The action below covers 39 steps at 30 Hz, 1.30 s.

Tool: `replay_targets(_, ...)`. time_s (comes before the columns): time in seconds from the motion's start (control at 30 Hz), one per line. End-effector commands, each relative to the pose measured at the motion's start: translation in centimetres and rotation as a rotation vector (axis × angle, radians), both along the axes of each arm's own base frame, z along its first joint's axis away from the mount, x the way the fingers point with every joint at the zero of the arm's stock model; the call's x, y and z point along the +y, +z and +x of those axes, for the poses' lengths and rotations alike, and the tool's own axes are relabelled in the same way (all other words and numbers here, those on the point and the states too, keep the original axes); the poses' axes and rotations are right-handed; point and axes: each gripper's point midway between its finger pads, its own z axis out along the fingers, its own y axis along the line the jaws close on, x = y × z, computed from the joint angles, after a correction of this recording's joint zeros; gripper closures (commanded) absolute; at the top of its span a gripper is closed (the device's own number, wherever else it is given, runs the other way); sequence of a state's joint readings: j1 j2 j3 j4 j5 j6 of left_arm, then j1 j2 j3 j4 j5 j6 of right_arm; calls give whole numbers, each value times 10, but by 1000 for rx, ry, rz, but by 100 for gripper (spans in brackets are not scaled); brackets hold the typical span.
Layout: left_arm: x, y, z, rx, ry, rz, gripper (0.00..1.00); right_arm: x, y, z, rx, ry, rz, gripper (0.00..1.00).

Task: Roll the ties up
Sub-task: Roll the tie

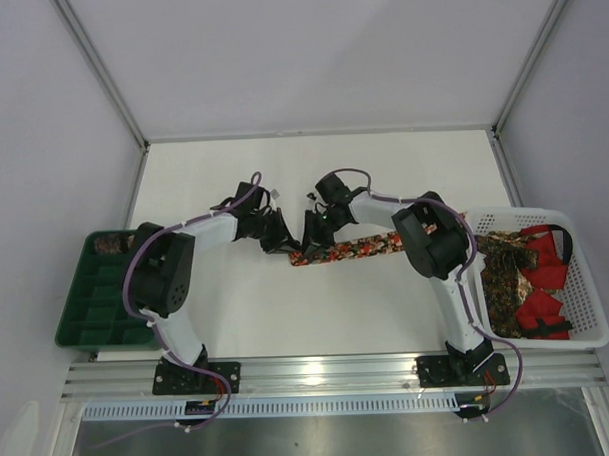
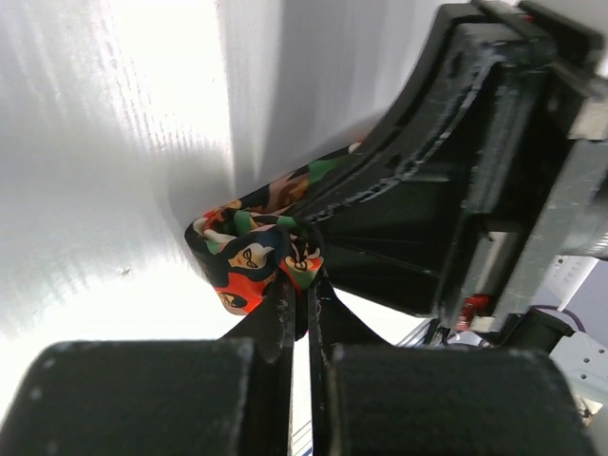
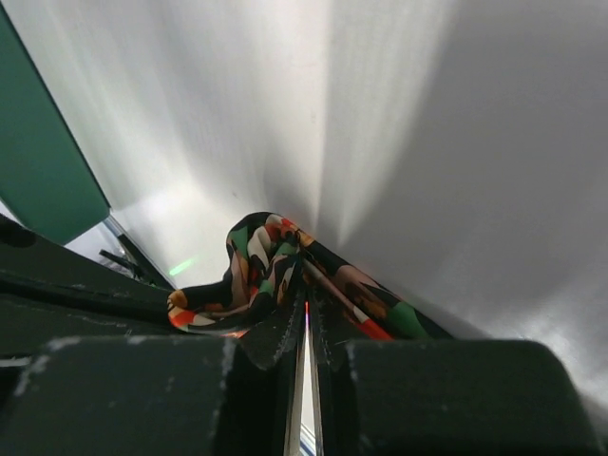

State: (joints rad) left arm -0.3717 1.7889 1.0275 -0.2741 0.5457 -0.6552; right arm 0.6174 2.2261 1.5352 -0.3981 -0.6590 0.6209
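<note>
One tie (image 1: 360, 249), dark with red, green and gold flecks, lies flat across the middle of the white table. Its left end is curled up where the two grippers meet. My left gripper (image 1: 285, 241) comes in from the left; in the left wrist view it (image 2: 302, 283) is shut on a fold of the tie (image 2: 242, 255). My right gripper (image 1: 313, 234) reaches from the right; in the right wrist view it (image 3: 306, 306) is shut on the looped end of the tie (image 3: 258, 249). The rest of the strip runs right, under the right arm.
A white slotted basket (image 1: 589, 278) at the right edge holds more patterned ties (image 1: 504, 271) and red cloth (image 1: 543, 305). A green compartment tray (image 1: 87, 316) sits at the left edge with a rolled tie (image 1: 110, 242) in its far corner. Enclosure walls surround the table.
</note>
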Motion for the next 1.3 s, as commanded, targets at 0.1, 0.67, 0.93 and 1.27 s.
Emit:
replay_targets(0.1, -13, -7, 0, 8, -24, 32, 100, -39, 35, 17, -110, -51, -69, 91)
replay_targets(0.67, -38, -12, -5, 28, -87, 40, 99, -71, -18, -4, -58, -81, -156, 93)
replay_targets(0.93, -45, -20, -10, 39, -113, 48, 97, -72, -10, 1, -67, -89, -146, 93)
replay_targets(1.27, -39, -21, -16, 4, -136, 54, 59, -73, 33, 23, -113, -87, -77, 93)
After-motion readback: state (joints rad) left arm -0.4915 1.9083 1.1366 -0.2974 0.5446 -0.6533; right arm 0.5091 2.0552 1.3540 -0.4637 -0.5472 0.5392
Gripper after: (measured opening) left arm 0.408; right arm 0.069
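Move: My left hand already pinches the tie's rolled end, whose middle sits about 1 cm to its right, 1 cm back and 1 cm below. I want it to go to the flat strip some 8 cm to its right. For my right hand, that patch of strip is about 7 cm right, level ahead and 1 cm below; the roll is about 3 cm to its left, and the strip's far end some 38 cm right and 6 cm ahead. With its fingers kept nearly shut, my right hand runs ahead along the strip about 7 cm to the right, lifting slightly on the way, then sets its tips down by the cloth and waits. My left hand keeps its pinch and carries the roll after it, some 4 cm right and a little down, then opens its fingers to almost half and lets the roll go. ##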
